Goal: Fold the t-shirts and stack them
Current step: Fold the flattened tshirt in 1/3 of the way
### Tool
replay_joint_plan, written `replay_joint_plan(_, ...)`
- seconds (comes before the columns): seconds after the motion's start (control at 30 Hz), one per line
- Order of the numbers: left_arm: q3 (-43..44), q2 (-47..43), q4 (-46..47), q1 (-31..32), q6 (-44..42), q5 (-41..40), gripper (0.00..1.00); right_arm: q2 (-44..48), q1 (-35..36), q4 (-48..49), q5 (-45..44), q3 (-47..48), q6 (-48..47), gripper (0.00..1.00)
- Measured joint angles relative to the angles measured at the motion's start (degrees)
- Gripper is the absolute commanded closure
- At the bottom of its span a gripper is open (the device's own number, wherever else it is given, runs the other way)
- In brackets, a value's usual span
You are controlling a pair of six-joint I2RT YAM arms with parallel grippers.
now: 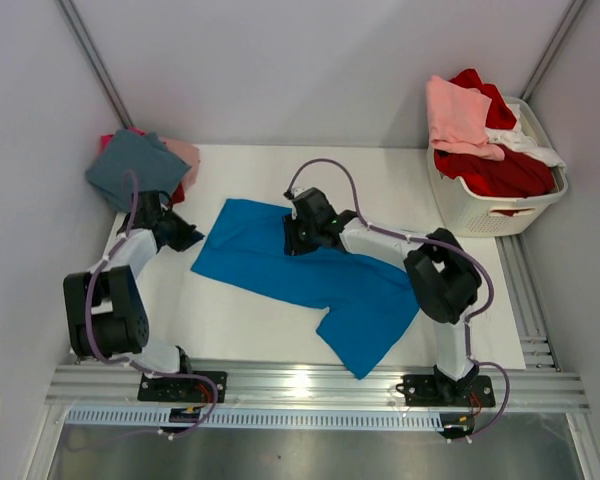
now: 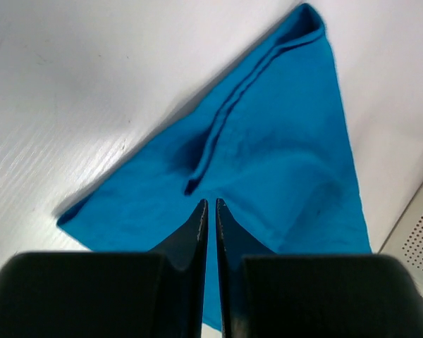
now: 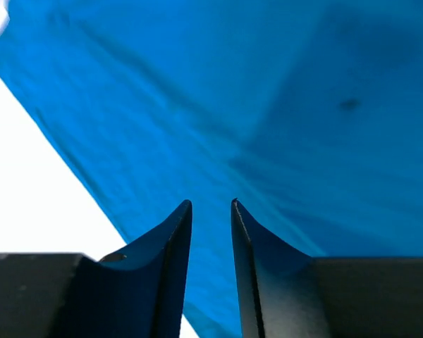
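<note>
A bright blue t-shirt (image 1: 310,270) lies spread across the white table, partly folded, with one end reaching toward the front edge. My left gripper (image 1: 187,238) hovers at the shirt's left corner. In the left wrist view its fingers (image 2: 212,203) stand almost together with only a thin slit, nothing pinched, over the blue t-shirt (image 2: 268,155). My right gripper (image 1: 293,244) is low over the shirt's upper middle. The right wrist view shows the right gripper (image 3: 211,204) open with a clear gap, the blue t-shirt (image 3: 268,105) beneath it.
A stack of folded tees (image 1: 140,165), dusty teal on top with pink and red beneath, sits at the back left corner. The white slatted laundry basket (image 1: 500,210) at the back right holds red, pale pink and white shirts. A metal rail runs along the near edge.
</note>
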State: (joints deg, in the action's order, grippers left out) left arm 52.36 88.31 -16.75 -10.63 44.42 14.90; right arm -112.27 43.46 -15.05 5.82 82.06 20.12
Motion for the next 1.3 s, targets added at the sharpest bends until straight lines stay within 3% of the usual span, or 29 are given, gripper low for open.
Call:
replay_joint_plan(0.4,-6.8,-21.6,2.4,3.3,-1.2,-5.3,0.82,-12.0,0.5,7.0,13.0,5.3,7.4,0.72)
replay_joint_plan(0.7,-6.8,-22.1,2.5,6.1,-3.7,-7.5,0.71,-13.9,1.4,11.0,18.5,6.3,9.0,0.84)
replay_joint_plan(0.97,-6.8,-21.6,2.5,6.4,-4.2,-7.7,0.59,-14.0,4.5,10.6,18.6,3.2,8.4,0.9)
replay_joint_plan(1.3,-6.8,-19.3,2.5,6.4,-4.5,-7.4,0.52,-12.1,5.6,14.1,18.2,-1.7,7.9,0.98)
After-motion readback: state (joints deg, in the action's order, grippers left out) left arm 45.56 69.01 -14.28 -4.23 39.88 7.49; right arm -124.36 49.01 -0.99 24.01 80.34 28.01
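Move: The spot on the blue t-shirt's near edge that the right hand goes for lies about 8 cm back, 8 cm to its left and 7 cm below. The shirt's near left corner is some 26 cm left and 4 cm back of the right hand; its far left corner 17 cm left and 13 cm ahead. The notch by the sleeve is about 13 cm back and 8 cm right. From the left hand, the spot lies about 15 cm right and 12 cm back. The right fingertips come down on the blue cloth just inside its near edge and pinch it, after the hand dips, slides left about 8 cm, then draws back towards the edge and sinks again, closing all the while, tilting steeper and turning some 15 degrees counter-clockwise. The left hand lifts about 8 cm, easing slightly back, tips its fingers outward, then opens about halfway and starts to sink a little. ##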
